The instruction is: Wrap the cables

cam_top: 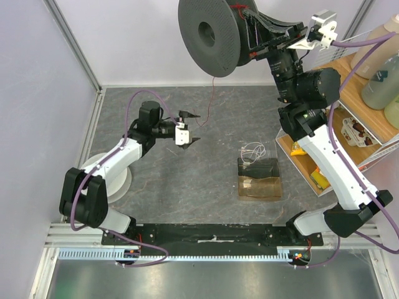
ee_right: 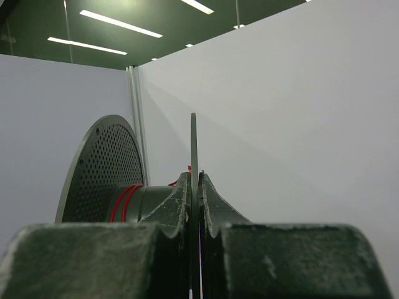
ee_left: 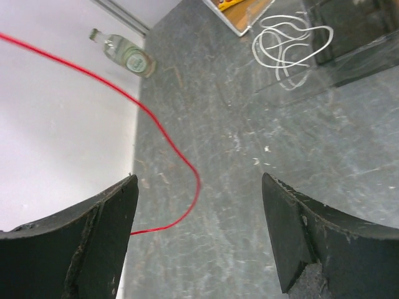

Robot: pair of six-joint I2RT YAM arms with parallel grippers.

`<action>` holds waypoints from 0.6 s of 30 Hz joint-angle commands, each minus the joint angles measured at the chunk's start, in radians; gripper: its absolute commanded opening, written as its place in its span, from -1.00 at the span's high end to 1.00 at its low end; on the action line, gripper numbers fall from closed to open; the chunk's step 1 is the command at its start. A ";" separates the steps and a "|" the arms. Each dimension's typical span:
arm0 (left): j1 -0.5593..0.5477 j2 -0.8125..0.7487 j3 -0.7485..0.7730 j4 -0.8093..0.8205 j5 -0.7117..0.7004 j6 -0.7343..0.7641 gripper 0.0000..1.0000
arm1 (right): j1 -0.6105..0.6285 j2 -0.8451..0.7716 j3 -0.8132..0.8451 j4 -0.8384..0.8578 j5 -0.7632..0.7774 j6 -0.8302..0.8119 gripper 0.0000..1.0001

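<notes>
A thin red cable (cam_top: 212, 99) hangs from a dark grey spool (cam_top: 209, 34) held high at the back. My right gripper (cam_top: 248, 31) is shut on the spool's flange (ee_right: 194, 143), and red turns (ee_right: 124, 196) sit on the hub. My left gripper (cam_top: 194, 128) is open just left of the cable's loose lower end. In the left wrist view the red cable (ee_left: 163, 134) curves down between the wide-apart fingers (ee_left: 93, 237). Its tip passes out of sight behind the left finger without being gripped.
A clear box (cam_top: 259, 177) stands mid-table, with a coiled white cable (cam_top: 252, 151) at its far end, also seen from the left wrist (ee_left: 287, 43). A shelf with bottles (cam_top: 380, 81) lines the right side. White walls enclose the back and left.
</notes>
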 commanded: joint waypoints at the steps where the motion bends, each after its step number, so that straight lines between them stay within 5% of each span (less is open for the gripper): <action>1: -0.006 0.041 0.064 0.004 -0.023 0.156 -0.70 | 0.009 -0.015 0.066 0.075 -0.014 0.048 1.00; 7: -0.009 0.116 0.104 0.022 -0.041 0.212 -0.56 | 0.012 -0.020 0.084 0.053 -0.011 0.080 1.00; 12: -0.009 0.141 0.100 0.019 -0.058 0.267 -0.18 | 0.012 -0.032 0.089 0.029 0.000 0.088 1.00; 18: -0.017 0.090 0.045 -0.142 -0.026 0.376 0.65 | 0.012 -0.019 0.107 0.010 0.051 0.093 1.00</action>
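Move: The red cable's hanging tail is about 3 cm ahead of the left hand, 1 cm to its right and 2 cm lower. The reel it hangs from is held some 45 cm above this hand and about 7 cm to its right, roughly level fore and aft; the white cable lies about 20 cm right, 8 cm back and 17 cm down. From the right hand the tail is roughly 5 cm ahead, 12 cm left and 47 cm below. The left hand goes some 3 cm forward and down, its fingers closing around the red cable's tail. ##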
